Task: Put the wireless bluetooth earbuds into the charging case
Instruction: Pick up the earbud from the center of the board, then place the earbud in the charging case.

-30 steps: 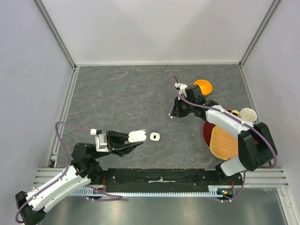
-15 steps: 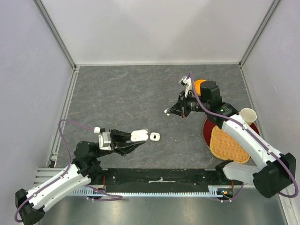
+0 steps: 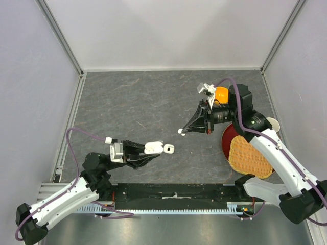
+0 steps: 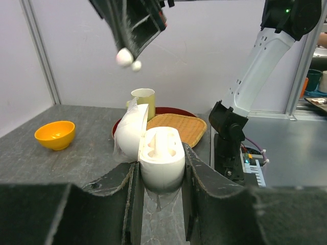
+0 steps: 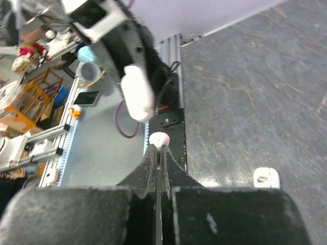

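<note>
My left gripper (image 3: 151, 149) (image 4: 160, 164) is shut on the white charging case (image 3: 153, 148) (image 4: 161, 159), holding it above the table with its lid (image 4: 130, 133) swung open to the back and both sockets showing. My right gripper (image 3: 181, 131) (image 5: 159, 148) is shut on a tiny white earbud (image 3: 180, 131) (image 5: 159, 139) at its fingertips. It hangs above and just right of the case, apart from it. In the left wrist view the earbud (image 4: 124, 57) shows high above the case. In the right wrist view the case (image 5: 138, 92) lies beyond the earbud.
A second small white case (image 3: 169, 149) (image 5: 266, 177) lies on the grey table just right of the held one. At the right stand an orange bowl (image 3: 221, 94) (image 4: 54, 134), a red plate (image 3: 228, 139) with a woven tray (image 3: 249, 155), and a cup (image 3: 270, 125) (image 4: 143, 97).
My right arm has lifted the earbud higher above the table. The left gripper has edged slightly right with the case.
</note>
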`<state>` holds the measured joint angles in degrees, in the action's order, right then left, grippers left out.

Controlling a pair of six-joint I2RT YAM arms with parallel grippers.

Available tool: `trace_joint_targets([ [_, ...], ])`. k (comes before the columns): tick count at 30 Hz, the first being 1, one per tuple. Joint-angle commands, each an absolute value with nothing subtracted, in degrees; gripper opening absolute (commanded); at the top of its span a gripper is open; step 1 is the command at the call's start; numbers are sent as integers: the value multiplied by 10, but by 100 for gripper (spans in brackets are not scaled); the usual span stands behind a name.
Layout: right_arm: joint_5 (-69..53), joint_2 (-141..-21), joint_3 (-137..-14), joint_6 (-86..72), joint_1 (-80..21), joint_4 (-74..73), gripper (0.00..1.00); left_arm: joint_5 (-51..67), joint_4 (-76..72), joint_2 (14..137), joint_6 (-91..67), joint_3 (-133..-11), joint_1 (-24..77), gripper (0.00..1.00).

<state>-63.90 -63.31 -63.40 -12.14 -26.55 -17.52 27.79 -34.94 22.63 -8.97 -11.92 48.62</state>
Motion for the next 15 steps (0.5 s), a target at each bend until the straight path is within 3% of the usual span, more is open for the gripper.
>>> trace_joint_targets([
  [1, -760, -595, -678, -98, -280, -157, 0, 300, -394, 245, -110, -135, 488, 2],
  [7, -764, -584, -698, -103, -322, -152, 0, 329, -420, 284, -120, -148, 487, 2],
  [15, -619, -607, -727, -62, -370, -221, 0, 361, -434, 315, -133, -163, 488, 2],
])
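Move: My right hand already holds the earbud high over the board. From it, the open charging case in my left hand lies about 7 cm back, 11 cm to the left and 5 cm lower. A white box sits on the board about 4 cm ahead, 5 cm to the left and 24 cm below. From my left hand, the earbud is some 7 cm ahead, 11 cm to the right and 5 cm up. I carry the pinched earbud back about 7 cm and up about 5 cm with my right hand, turning it some 15 degrees counter-clockwise, until the earbud is about level fore-and-aft with the case and well above it. My left hand, still gripping the case, eases a couple of centimetres right and slightly down underneath. ##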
